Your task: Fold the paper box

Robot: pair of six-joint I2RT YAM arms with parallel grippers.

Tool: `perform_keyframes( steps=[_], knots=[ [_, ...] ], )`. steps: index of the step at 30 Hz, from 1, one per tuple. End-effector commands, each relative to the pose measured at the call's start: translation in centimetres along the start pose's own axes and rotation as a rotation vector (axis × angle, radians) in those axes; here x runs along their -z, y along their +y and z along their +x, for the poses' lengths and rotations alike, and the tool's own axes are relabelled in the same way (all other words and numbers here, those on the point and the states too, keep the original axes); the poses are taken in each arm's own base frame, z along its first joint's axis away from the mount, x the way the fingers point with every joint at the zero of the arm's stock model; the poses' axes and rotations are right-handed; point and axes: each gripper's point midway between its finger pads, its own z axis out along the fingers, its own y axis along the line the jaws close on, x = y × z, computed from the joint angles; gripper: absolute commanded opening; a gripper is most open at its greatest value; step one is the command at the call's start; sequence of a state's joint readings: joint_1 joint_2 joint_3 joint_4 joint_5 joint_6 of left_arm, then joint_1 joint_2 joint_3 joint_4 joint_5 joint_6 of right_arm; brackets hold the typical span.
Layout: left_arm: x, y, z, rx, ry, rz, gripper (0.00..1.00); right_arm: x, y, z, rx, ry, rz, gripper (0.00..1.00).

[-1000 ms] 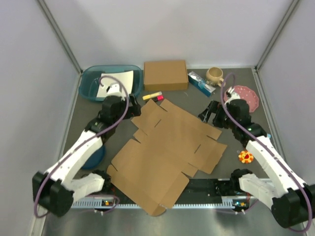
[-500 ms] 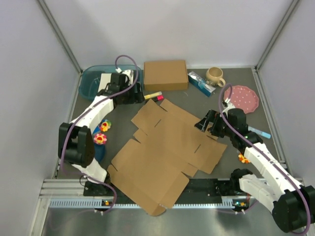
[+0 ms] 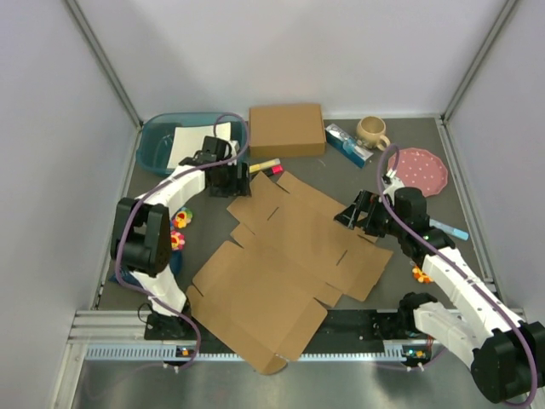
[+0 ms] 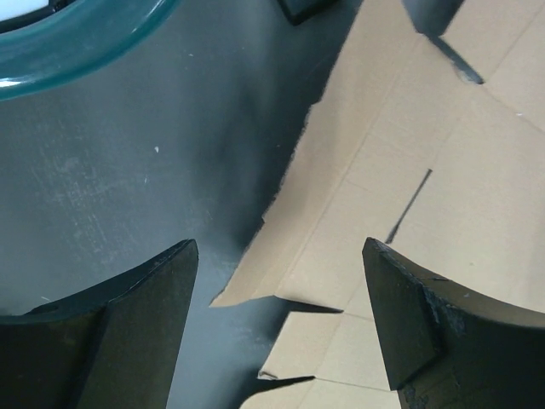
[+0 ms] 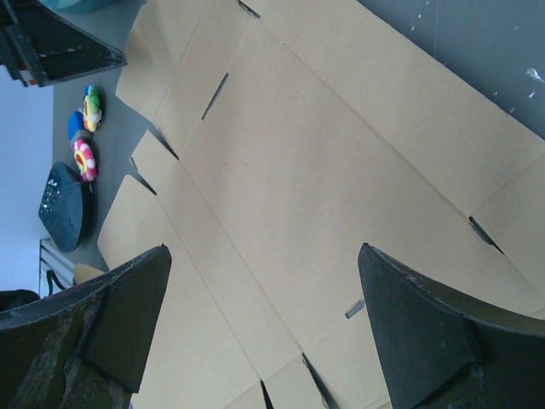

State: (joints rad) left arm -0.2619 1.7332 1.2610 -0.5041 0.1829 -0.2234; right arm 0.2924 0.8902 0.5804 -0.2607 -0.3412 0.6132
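The paper box lies flat and unfolded in the middle of the table, a large brown die-cut sheet with flaps and slits. My left gripper hovers at the sheet's far left corner. In the left wrist view its open jaws straddle the edge of a flap, with nothing held. My right gripper hangs over the sheet's right far edge. It stands open above the bare cardboard, gripping nothing.
Along the back stand a teal basin holding white paper, a smaller closed brown box, a blue packet, a mug and a pink plate. A yellow-pink marker lies near the left gripper. Flower toys sit at left, an orange toy at right.
My left gripper has come down at the sheet's far left corner. My right gripper has shifted slightly toward the near side over the sheet's edge. The sheet has not moved.
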Motion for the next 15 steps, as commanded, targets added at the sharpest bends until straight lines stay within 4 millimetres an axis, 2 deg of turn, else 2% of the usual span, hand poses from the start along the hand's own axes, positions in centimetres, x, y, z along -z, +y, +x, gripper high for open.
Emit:
perform_keyframes(
  steps=[1,5,10,13,15],
  knots=[
    [-1.4,0.9,0.2,-0.017,0.013,-0.045,0.84,0.5,2.3,-2.2,0.051,-0.067,-0.076,0.92],
    [-3.2,0.8,1.0,-0.020,0.047,-0.041,0.84,0.6,2.4,-2.2,0.052,-0.069,-0.079,0.92],
    [-3.6,-0.3,1.2,-0.010,0.037,-0.014,0.80,0.9,2.5,-2.3,0.057,-0.072,-0.077,0.92],
    [-3.3,-1.5,1.3,-0.018,0.027,0.029,0.65,1.1,2.7,-2.9,0.063,-0.087,-0.071,0.92],
    [-2.9,-2.1,1.4,-0.014,0.011,0.045,0.47,1.2,2.9,-3.2,0.065,-0.091,-0.067,0.92]
  ],
)
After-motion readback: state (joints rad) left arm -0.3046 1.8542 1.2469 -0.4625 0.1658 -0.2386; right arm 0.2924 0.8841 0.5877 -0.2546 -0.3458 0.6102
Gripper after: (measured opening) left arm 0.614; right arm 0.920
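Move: The upper left flap of the paper box lies with its outer edge almost right under the left hand, roughly 6 cm down, 1 cm back and 1 cm to the right. The black marker with the pink cap is about 3 cm ahead of this hand and 6 cm right; the teal tray's middle is 10 cm ahead and 11 cm left. From the right hand the flap edge is about 11 cm ahead, 22 cm left and 12 cm below. The paper box's left flap edge is straddled from above by the left fingers: the hand sinks about 5 cm onto it, one finger beyond the edge and the other over the cardboard, then eases some 1.5 cm right while the fingers start to close, still well short of shut. The outer finger comes against the edge and pushes it along. ##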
